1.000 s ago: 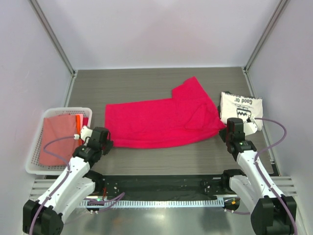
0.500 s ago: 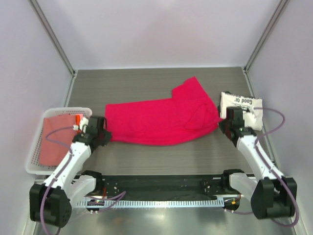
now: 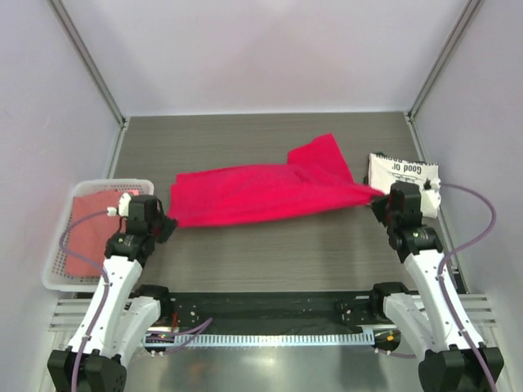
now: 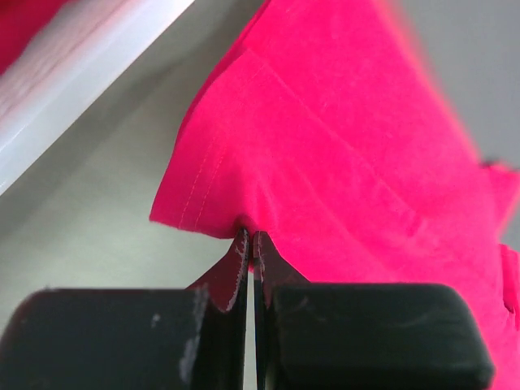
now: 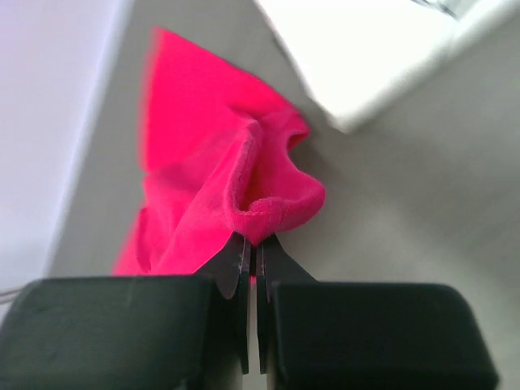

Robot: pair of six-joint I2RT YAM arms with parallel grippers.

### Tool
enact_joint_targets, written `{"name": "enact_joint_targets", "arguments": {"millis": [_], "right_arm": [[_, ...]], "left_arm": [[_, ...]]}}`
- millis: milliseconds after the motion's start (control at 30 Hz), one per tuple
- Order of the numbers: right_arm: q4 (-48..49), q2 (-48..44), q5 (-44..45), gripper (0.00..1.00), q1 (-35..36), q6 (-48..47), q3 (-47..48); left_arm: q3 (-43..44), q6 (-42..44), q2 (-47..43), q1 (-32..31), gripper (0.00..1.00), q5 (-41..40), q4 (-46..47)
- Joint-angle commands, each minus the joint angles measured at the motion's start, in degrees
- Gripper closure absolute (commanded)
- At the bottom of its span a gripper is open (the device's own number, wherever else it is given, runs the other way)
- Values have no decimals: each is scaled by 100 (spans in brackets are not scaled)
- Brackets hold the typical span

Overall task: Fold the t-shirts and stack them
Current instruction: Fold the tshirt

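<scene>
The crimson-pink t-shirt (image 3: 270, 189) hangs stretched between both grippers across the middle of the table. My left gripper (image 3: 166, 220) is shut on its left hem, seen close in the left wrist view (image 4: 249, 236) with the shirt (image 4: 341, 138) spreading away. My right gripper (image 3: 378, 198) is shut on the shirt's right edge; the right wrist view shows the gripper (image 5: 253, 240) pinching a bunched fold of the shirt (image 5: 211, 187). The cream printed t-shirt (image 3: 404, 175) lies folded at the right, just behind the right gripper, also in the right wrist view (image 5: 366, 49).
A white lattice basket (image 3: 61, 278) with a dull red cloth (image 3: 94, 224) in it stands at the left edge, close beside the left arm; its rim shows in the left wrist view (image 4: 73, 89). Walls and corner posts enclose the table.
Both grippers have lifted and pulled apart with the pink shirt's near edge, the left arm going left, the right arm right. The shirt went from lying flat to raised and stretched.
</scene>
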Motion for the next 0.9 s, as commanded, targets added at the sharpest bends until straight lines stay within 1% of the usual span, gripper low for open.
{"name": "enact_joint_targets", "arguments": {"millis": [0, 33, 67, 200, 333, 500, 600, 633, 667, 700, 733, 767, 800, 867], "right_arm": [[-629, -573, 118, 99, -26, 129, -557], [-804, -723, 188, 98, -26, 112, -775], [-911, -986, 207, 96, -17, 129, -873], [-1403, -1540, 207, 93, -17, 217, -1287], [-1799, -1963, 233, 93, -26, 348, -1524], [-1817, -2026, 216, 93, -26, 349, -1692], [-1782, -1762, 207, 92, -26, 288, -1657], [-1799, -1683, 215, 91, -26, 244, -1639], [-1817, -1569, 216, 80, -35, 200, -1595], [-1826, -1534, 216, 72, -26, 86, -1560], [-1878, -1524, 224, 51, -17, 85, -1525], [-1922, -1594, 285, 45, -26, 94, -1455], [-1940, -1656, 312, 40, -17, 94, -1428], [-1940, -1840, 365, 31, -26, 76, -1306]], "left_arm": [[-459, -9, -299, 38, 100, 268, -237], [-556, 26, -360, 38, 100, 321, -315], [-704, 43, -387, 38, 100, 339, -342], [-951, 52, -562, 29, 100, 461, -422], [-935, 8, -624, 20, 100, 462, -456], [-1013, -27, -493, 29, 100, 585, -395], [-1119, -36, -501, 20, 100, 611, -360], [-1136, -70, -510, 20, 100, 611, -386], [-1163, -97, -519, 20, 98, 611, -395], [-1163, -115, -527, 20, 85, 620, -421], [-1154, -158, -562, 20, 74, 655, -439], [-1085, -185, -580, 3, 63, 655, -465], [-988, -185, -598, -24, 51, 646, -500], [-795, -72, -746, -50, 40, 516, -711]]}}
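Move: Both hands hold the near edge of the t-shirt in the air. The bare table spot for that edge is about 5 cm back, 1 cm right and 11 cm below the left hand, and about 10 cm back, 1 cm right and 13 cm below the right. The basket is some 20 cm left of the left hand and 4 cm back; from the right hand, the white pouch is 4 cm ahead, 8 cm right. Both hands lower the held edge down and back to the table, left about 9 cm, right 16, then open. ##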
